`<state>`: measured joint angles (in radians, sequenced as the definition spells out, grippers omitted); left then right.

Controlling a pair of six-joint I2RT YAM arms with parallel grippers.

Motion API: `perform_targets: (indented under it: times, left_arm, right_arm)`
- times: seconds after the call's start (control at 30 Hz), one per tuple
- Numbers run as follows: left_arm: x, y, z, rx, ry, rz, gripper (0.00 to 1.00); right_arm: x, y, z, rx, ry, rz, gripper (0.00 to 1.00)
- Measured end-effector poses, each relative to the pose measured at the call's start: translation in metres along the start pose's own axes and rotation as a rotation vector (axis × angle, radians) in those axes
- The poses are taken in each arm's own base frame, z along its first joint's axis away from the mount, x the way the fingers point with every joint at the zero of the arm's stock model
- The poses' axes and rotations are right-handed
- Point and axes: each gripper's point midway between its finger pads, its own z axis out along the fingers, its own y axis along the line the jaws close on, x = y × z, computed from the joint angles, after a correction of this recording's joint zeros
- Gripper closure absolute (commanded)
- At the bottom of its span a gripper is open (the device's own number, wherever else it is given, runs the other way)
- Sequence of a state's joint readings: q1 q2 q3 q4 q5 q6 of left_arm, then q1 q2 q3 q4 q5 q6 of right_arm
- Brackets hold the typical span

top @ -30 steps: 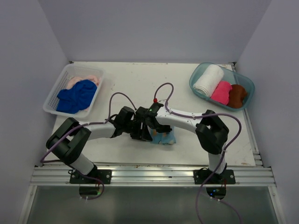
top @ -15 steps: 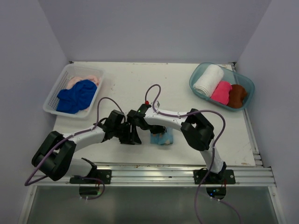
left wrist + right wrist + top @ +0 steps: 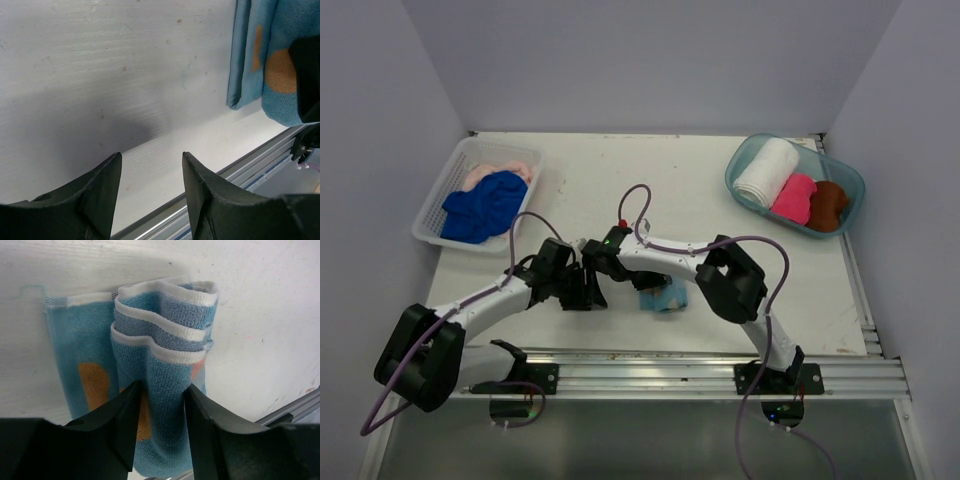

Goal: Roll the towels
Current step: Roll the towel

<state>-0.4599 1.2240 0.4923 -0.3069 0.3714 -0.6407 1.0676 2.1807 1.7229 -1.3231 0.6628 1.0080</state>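
Observation:
The light blue cartoon-print towel [image 3: 667,296] lies partly rolled near the table's front edge. In the right wrist view its rolled fold [image 3: 165,390] fills the gap between my right gripper's [image 3: 161,435] fingers, which touch it on both sides. My right gripper [image 3: 642,283] sits at the towel's left end. My left gripper [image 3: 588,292] stands open over bare table [image 3: 125,75], left of the towel [image 3: 260,55], with nothing between its fingers [image 3: 200,190]. Royal blue [image 3: 483,205] and pale peach [image 3: 495,172] towels lie in the lattice basket. White [image 3: 767,172], hot pink [image 3: 794,198] and brown [image 3: 827,204] rolls sit in the teal tub.
The white lattice basket [image 3: 432,208] stands at the back left and the clear teal tub [image 3: 742,158] at the back right. A metal rail [image 3: 640,372] runs along the front edge. Purple cables loop above both forearms.
Both arms have drawn to the left and nearer the front edge. The left arm has stretched out lower. The blue towel has shifted slightly left with the right gripper.

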Motion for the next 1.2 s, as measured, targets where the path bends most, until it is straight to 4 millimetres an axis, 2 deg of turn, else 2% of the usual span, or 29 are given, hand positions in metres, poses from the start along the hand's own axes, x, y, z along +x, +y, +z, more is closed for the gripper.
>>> perform_targets:
  times: [0.47, 0.73, 0.93, 1.07, 1.2]
  left_arm:
    - [0.001, 0.006, -0.011, -0.043, -0.025, 0.004, 0.45]
    - [-0.001, 0.009, -0.012, -0.056, -0.039, -0.001, 0.46]
    - [-0.004, 0.008, -0.014, -0.054, -0.051, 0.002, 0.46]
    - [-0.004, 0.008, -0.014, -0.054, -0.053, 0.003, 0.47]
    - [-0.004, 0.008, -0.014, -0.055, -0.054, 0.003, 0.47]
  right_arm:
    - [-0.006, 0.026, -0.004, -0.066, -0.006, -0.004, 0.52]
    - [-0.01, 0.045, -0.017, -0.145, -0.021, 0.0, 0.36]
    - [-0.013, 0.054, -0.02, -0.201, -0.033, 0.016, 0.35]
    - [-0.019, 0.052, -0.033, -0.263, -0.057, 0.051, 0.35]
    - [-0.037, 0.048, -0.056, -0.34, -0.11, 0.109, 0.35]
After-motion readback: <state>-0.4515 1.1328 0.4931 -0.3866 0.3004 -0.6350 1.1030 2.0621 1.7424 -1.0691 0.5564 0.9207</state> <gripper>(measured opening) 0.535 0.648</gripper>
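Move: The folded blue towel is right between the right gripper's half-open fingers, its middle about 1 cm back and 2 cm lower. Its flat flap with the orange spot lies some 4 cm to that hand's left, 1 cm ahead and 3 cm lower. The empty left gripper waits roughly 15 cm left of the right hand, 3 cm nearer the base and slightly lower; from the left hand the towel is about 16 cm right and 2 cm ahead. Bring the right gripper low and leftward, fingers still straddling the fold, so that the towel shifts towards the left gripper while the fingers go on opening. After some 6 cm, keep going left but lift off quickly, about 4 cm up, fingers wide, rolling the hand about 20 degrees so its left side rises. Ease the left gripper about 1.5 cm left, empty. ##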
